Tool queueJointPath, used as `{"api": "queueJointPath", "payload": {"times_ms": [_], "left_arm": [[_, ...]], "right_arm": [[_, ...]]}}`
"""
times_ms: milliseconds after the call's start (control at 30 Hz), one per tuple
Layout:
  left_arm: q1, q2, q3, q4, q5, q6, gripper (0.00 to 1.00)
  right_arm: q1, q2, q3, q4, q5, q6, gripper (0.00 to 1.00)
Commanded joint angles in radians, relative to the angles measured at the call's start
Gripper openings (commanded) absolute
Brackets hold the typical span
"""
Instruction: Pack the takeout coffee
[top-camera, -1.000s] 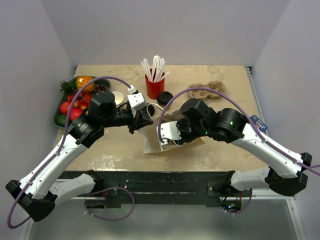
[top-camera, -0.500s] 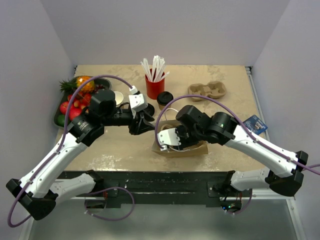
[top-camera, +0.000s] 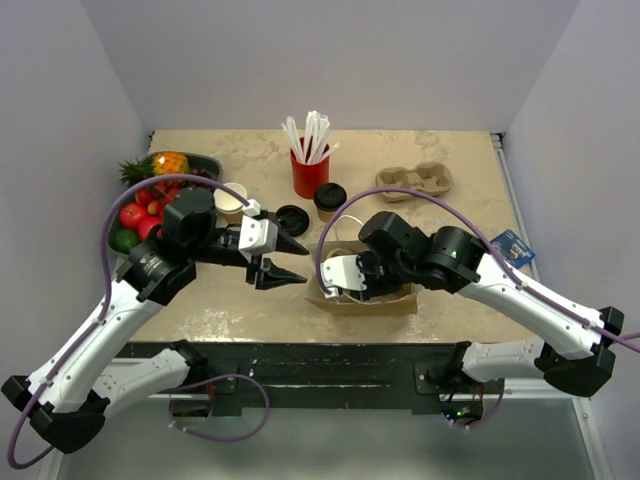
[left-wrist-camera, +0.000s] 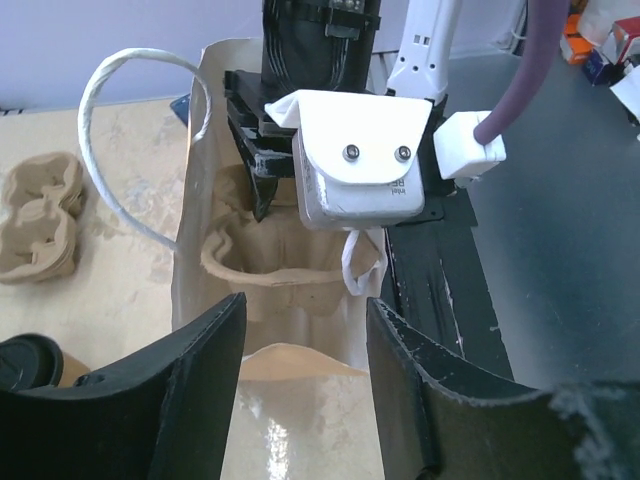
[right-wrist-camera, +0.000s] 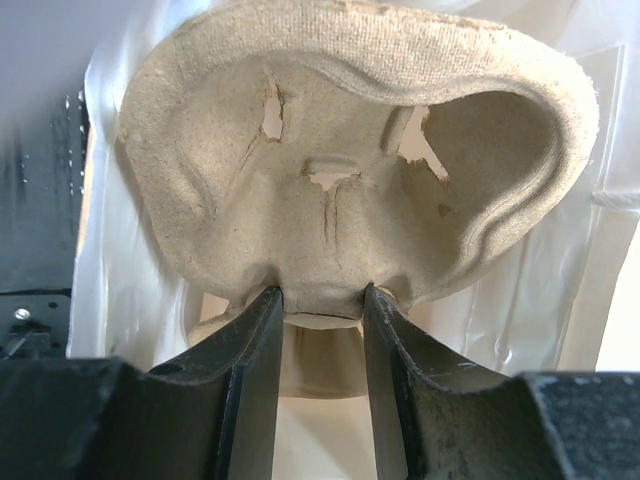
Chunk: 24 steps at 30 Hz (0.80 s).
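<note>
The takeout coffee (top-camera: 329, 200), a small tan cup with a black lid, stands behind the brown paper bag (top-camera: 368, 300) and in front of the red straw cup (top-camera: 310, 172). My right gripper (top-camera: 345, 286) reaches into the bag and is shut on the middle ridge of a pulp cup carrier (right-wrist-camera: 350, 150) held inside it. In the left wrist view the bag (left-wrist-camera: 195, 200) gapes toward me with that carrier (left-wrist-camera: 270, 270) in it. My left gripper (top-camera: 300, 266) hangs open and empty just left of the bag mouth, fingers (left-wrist-camera: 200, 380) apart.
A loose flat black lid (top-camera: 292, 217) and a lidless tan cup (top-camera: 231, 200) sit left of the coffee. A second pulp carrier (top-camera: 415, 180) lies at the back right. A fruit tray (top-camera: 118, 232) fills the left edge; a blue card (top-camera: 510, 245) lies at the right.
My left gripper has let go of the bag's edge, opened and shifted a little. The bag has settled lower, with the right gripper still inside it.
</note>
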Motion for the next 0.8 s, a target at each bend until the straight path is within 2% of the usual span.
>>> {"api": "queueJointPath", "payload": {"times_ms": [0,167,367,467,500,600,767], "left_arm": [[-0.014,0.033,-0.05,0.185,0.091,-0.036,0.56],[-0.075,0.067,-0.084,0.293,0.079,-0.101,0.51],[-0.086,0.076,-0.118,0.375,0.118,-0.211,0.38],[-0.091,0.073,-0.127,0.399,0.164,-0.25,0.26],[-0.092,0.067,-0.132,0.405,0.181,-0.261,0.18],[-0.106,0.041,-0.161,0.42,0.201,-0.303,0.02],[-0.132,0.003,-0.219,0.415,0.215,-0.307,0.0]], "right_arm": [[0.0,-0.03,0.005,-0.012,0.013,0.062,0.0],[0.0,-0.033,0.0,-0.011,0.015,0.087,0.0],[-0.002,-0.042,-0.004,-0.008,0.058,0.095,0.0],[-0.003,-0.044,-0.015,0.007,0.085,0.108,0.0],[-0.005,-0.047,-0.023,0.012,0.093,0.122,0.0],[-0.02,-0.05,-0.038,0.029,0.096,0.137,0.0],[-0.052,-0.049,-0.029,0.035,0.082,0.154,0.0]]}}
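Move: The bag's near white handle lies about 6 cm to my left hand's right, 4 cm back and 3 cm below it. The bag's middle is some 11 cm right and 12 cm lower, and the cup holder my right hand grips inside it is about 12 cm right and 8 cm down. The lidded coffee is about 18 cm ahead, 6 cm right, near the table. From my right hand, that handle is roughly 5 cm left, 5 cm back and 7 cm higher. I bring my open left hand rightward and down towards the bag's near handle, then draw it back while the fingers shut and pinch the white cord, about 5 to 6 cm in all. The wrist swings some 15 degrees clockwise and tips. My right hand keeps its grip on the cup holder in the bag, easing about 2 cm right and turning slightly clockwise. ##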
